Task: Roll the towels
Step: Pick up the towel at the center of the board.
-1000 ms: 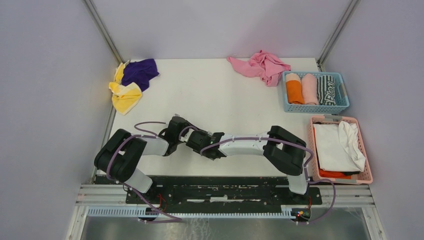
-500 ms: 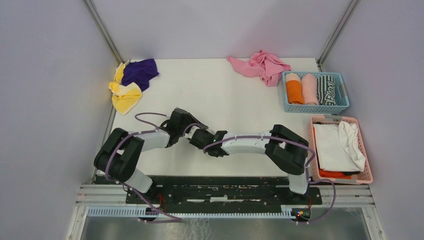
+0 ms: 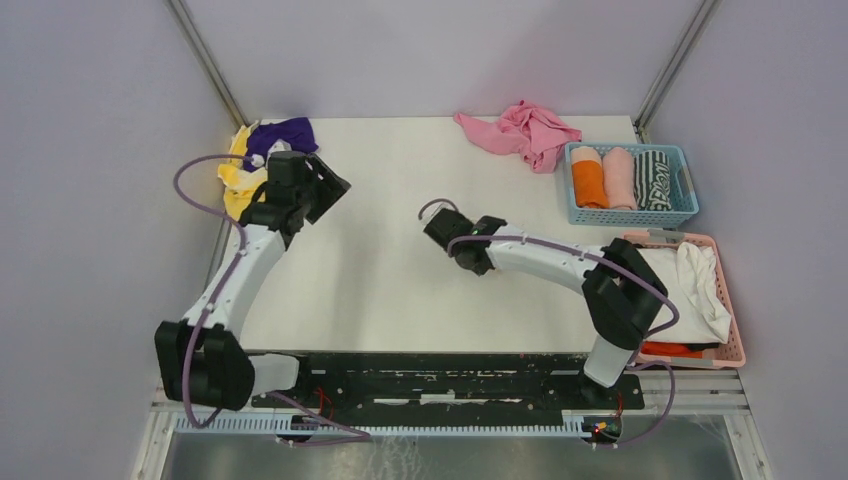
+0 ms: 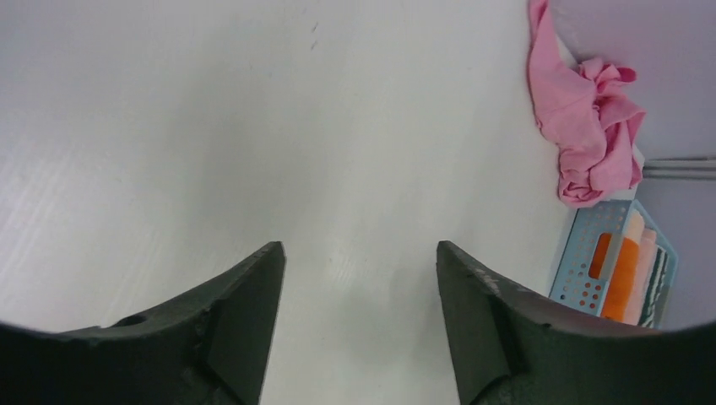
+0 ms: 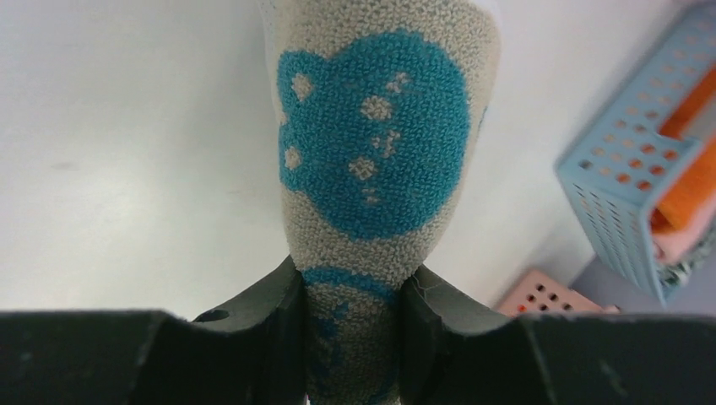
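My right gripper [image 5: 350,287] is shut on a rolled teal-and-white towel [image 5: 371,160] with cartoon faces, and the roll sticks out past the fingertips above the table. From above, that gripper [image 3: 440,225] hovers mid-table and hides the roll. My left gripper [image 4: 359,249] is open with only bare table between its fingers. From above it [image 3: 330,185] sits at the far left, just right of the crumpled yellow towel [image 3: 240,185] and purple towel [image 3: 285,135]. A rolled grey-and-white striped towel [image 3: 655,178] stands in the blue basket [image 3: 632,217].
A crumpled pink cloth [image 3: 525,130] lies at the back of the table [image 3: 400,290]. The blue basket also holds an orange and a pink roll. A pink basket [image 3: 625,290] at the right holds white fabric [image 3: 680,290]. Walls close in on the left, back and right.
The two grippers were together near the front centre. My left arm swung out to the far left and opened. My right gripper carried the teal-and-white roll further back and to the right.
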`<state>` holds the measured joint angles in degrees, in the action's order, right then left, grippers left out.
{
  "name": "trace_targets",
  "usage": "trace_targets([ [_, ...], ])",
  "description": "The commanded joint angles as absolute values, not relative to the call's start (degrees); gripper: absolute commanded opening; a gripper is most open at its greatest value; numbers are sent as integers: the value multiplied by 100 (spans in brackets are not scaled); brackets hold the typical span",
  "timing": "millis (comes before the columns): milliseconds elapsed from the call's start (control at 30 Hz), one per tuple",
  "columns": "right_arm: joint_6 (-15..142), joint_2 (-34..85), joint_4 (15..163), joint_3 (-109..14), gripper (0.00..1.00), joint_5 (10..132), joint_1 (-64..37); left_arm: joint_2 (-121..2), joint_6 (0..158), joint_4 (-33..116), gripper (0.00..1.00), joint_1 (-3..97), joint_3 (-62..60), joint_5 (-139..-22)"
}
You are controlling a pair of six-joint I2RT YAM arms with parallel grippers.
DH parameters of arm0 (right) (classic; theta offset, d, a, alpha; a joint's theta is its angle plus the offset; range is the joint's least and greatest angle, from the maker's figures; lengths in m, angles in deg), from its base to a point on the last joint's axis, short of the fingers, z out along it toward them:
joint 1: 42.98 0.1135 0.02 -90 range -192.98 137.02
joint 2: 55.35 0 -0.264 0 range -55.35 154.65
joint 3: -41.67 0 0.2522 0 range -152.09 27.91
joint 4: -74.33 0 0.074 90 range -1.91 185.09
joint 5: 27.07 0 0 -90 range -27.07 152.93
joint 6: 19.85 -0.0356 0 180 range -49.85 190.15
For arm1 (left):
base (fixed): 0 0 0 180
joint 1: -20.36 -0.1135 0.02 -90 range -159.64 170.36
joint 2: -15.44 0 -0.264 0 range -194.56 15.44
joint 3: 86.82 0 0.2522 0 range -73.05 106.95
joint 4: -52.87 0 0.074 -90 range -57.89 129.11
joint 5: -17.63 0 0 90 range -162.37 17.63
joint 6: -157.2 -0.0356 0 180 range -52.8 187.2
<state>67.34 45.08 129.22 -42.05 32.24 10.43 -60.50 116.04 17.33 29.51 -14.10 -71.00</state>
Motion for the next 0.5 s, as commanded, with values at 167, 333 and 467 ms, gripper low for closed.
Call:
trace_targets([
  [167, 7658, 4015, 14002, -5305, 0, 1259, -1115, -4758, 9395, 491, 95, 3065, -534, -6008],
  [333, 8102, 4033, 13641, -5872, 0, 1164, -2646, -4648, 9139, 570, 97, 3266, -837, -5778],
  [467, 8553, 4405, 13135, -6434, 0, 1001, -3472, -4511, 8938, 598, 99, 3718, -1083, -5123],
])
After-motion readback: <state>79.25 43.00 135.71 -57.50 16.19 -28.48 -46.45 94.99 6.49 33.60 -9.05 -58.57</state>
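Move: My right hand holds the rolled teal towel; the empty slot at the right end of the blue basket lies about 16 cm ahead, 40 cm to its right and 4 cm below. The striped roll is level with that slot, 5 cm left of it; the orange roll is 17 cm left of it. From my left hand the slot is some 72 cm right, 5 cm ahead, 14 cm lower; the yellow towel is 18 cm left, 17 cm below. I sweep my right hand fast to the right, about 26 cm, while reaching 11 cm forward and rising 12 cm, keeping my pinch on the teal roll and swinging the wrist some 35 degrees clockwise, towards the blue basket. My empty left hand opens from mostly to fully open, lifts about 11 cm and sinks back 3, easing back and a little left. ##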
